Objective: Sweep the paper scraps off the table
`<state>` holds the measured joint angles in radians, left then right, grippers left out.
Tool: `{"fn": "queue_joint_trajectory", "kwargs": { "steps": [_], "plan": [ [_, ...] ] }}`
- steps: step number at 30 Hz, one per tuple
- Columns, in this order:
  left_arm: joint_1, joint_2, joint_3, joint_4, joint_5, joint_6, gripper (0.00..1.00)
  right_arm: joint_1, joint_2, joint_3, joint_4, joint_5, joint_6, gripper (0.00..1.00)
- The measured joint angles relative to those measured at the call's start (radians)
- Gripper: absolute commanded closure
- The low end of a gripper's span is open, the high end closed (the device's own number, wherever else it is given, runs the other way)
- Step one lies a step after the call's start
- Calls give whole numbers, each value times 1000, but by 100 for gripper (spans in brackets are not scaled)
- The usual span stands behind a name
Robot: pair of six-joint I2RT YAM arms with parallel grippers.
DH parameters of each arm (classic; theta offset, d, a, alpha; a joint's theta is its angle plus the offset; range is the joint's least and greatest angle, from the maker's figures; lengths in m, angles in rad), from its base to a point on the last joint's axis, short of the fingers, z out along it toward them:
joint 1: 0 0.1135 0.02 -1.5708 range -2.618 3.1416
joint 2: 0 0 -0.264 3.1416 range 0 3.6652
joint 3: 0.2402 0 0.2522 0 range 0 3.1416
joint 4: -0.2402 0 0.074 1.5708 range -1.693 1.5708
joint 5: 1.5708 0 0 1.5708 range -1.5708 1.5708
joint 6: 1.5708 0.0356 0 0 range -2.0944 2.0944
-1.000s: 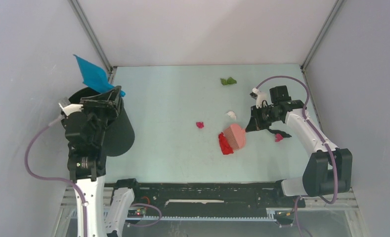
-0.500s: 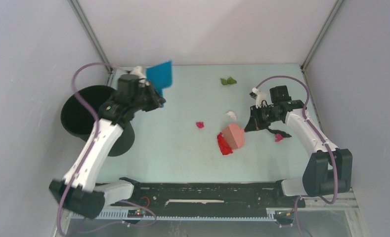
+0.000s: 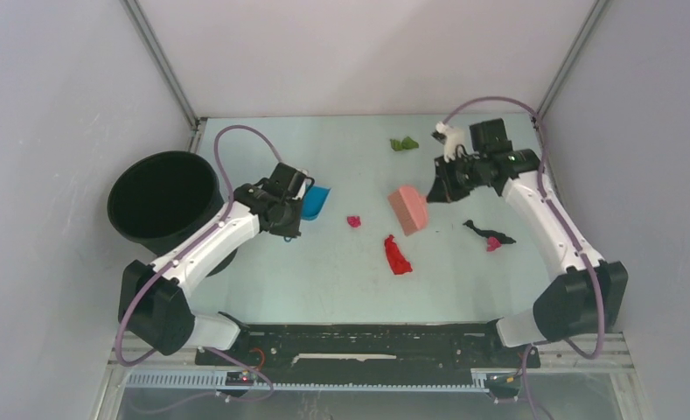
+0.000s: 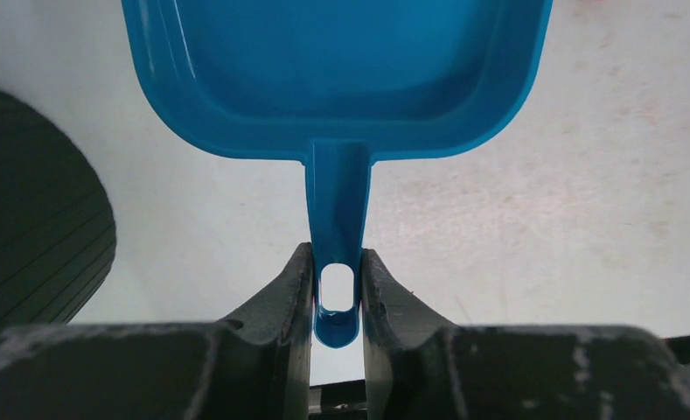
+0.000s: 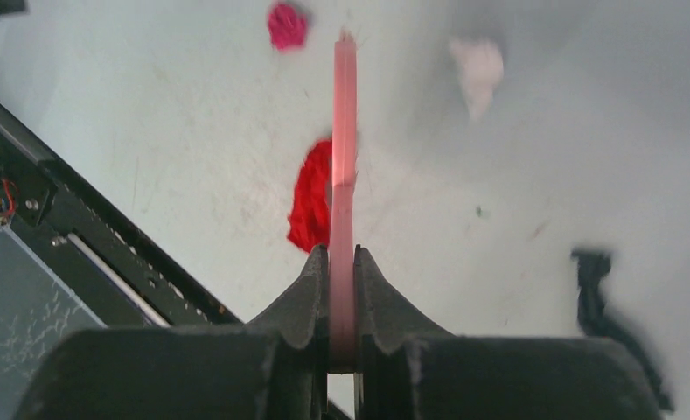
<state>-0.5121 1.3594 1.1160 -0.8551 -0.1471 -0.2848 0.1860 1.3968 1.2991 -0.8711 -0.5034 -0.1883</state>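
On the pale green table [image 3: 324, 157] lie paper scraps: green [image 3: 403, 143], magenta [image 3: 354, 221], red [image 3: 398, 255], and black [image 3: 479, 229] beside a small magenta one [image 3: 493, 244]. My left gripper [image 3: 299, 208] is shut on the handle of the blue dustpan [image 3: 317, 201], which rests low on the table left of the magenta scrap; the pan [image 4: 337, 70] looks empty. My right gripper [image 3: 435, 188] is shut on the pink brush [image 3: 408, 208], held above the red scrap [image 5: 310, 192]. A white scrap [image 5: 478, 66] shows in the right wrist view.
A black bin [image 3: 162, 197] stands at the table's left side, close behind my left arm, and shows at the left edge of the left wrist view [image 4: 35, 227]. A black rail [image 3: 358, 337] runs along the near edge. Grey walls enclose the other sides.
My left arm swung the dustpan from above the bin down onto the table, right of the bin. My right gripper carried the brush back, away from the red scrap.
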Motion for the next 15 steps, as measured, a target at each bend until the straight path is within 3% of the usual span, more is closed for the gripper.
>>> {"fn": "queue_joint_trajectory", "kwargs": {
  "steps": [5, 10, 13, 15],
  "plan": [
    [0, 0, -31, 0, -83, 5, 100, 91, 199, 295, -32, -6, 35, 100],
    [0, 5, -31, 3, -120, 6, 100, 104, 437, 557, -16, -37, 120, 100],
    [0, 15, -31, 5, -119, 8, 100, 93, 612, 798, -21, 60, 106, 100],
    [0, 21, -31, 6, -108, 14, 100, 95, 673, 871, 38, 183, 42, 100]
  ]
}}
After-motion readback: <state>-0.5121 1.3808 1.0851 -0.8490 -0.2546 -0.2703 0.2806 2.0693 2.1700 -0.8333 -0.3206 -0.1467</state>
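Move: The green scrap my brush is going for lies about 25 cm ahead of my right hand, 8 cm to its left and some 14 cm below. On the same table level, the white scrap is some 9 cm ahead and 6 cm left of this hand, the red scrap 6 cm back and 9 cm left, and the pink scrap 4 cm ahead and 20 cm left. From my left hand, the green scrap is about 30 cm ahead, 28 cm right and 8 cm below. With the pink brush still pinched, I sweep my right hand out fast towards the green scrap, about 20 cm forward. It rises some 4 cm and swings left early, then runs nearly straight ahead, carrying the brush over the white scrap in the air, and at the end the fingers tilt outward about 15 degrees. My left hand keeps its grip on the blue dustpan, shifting just 2 cm left. ##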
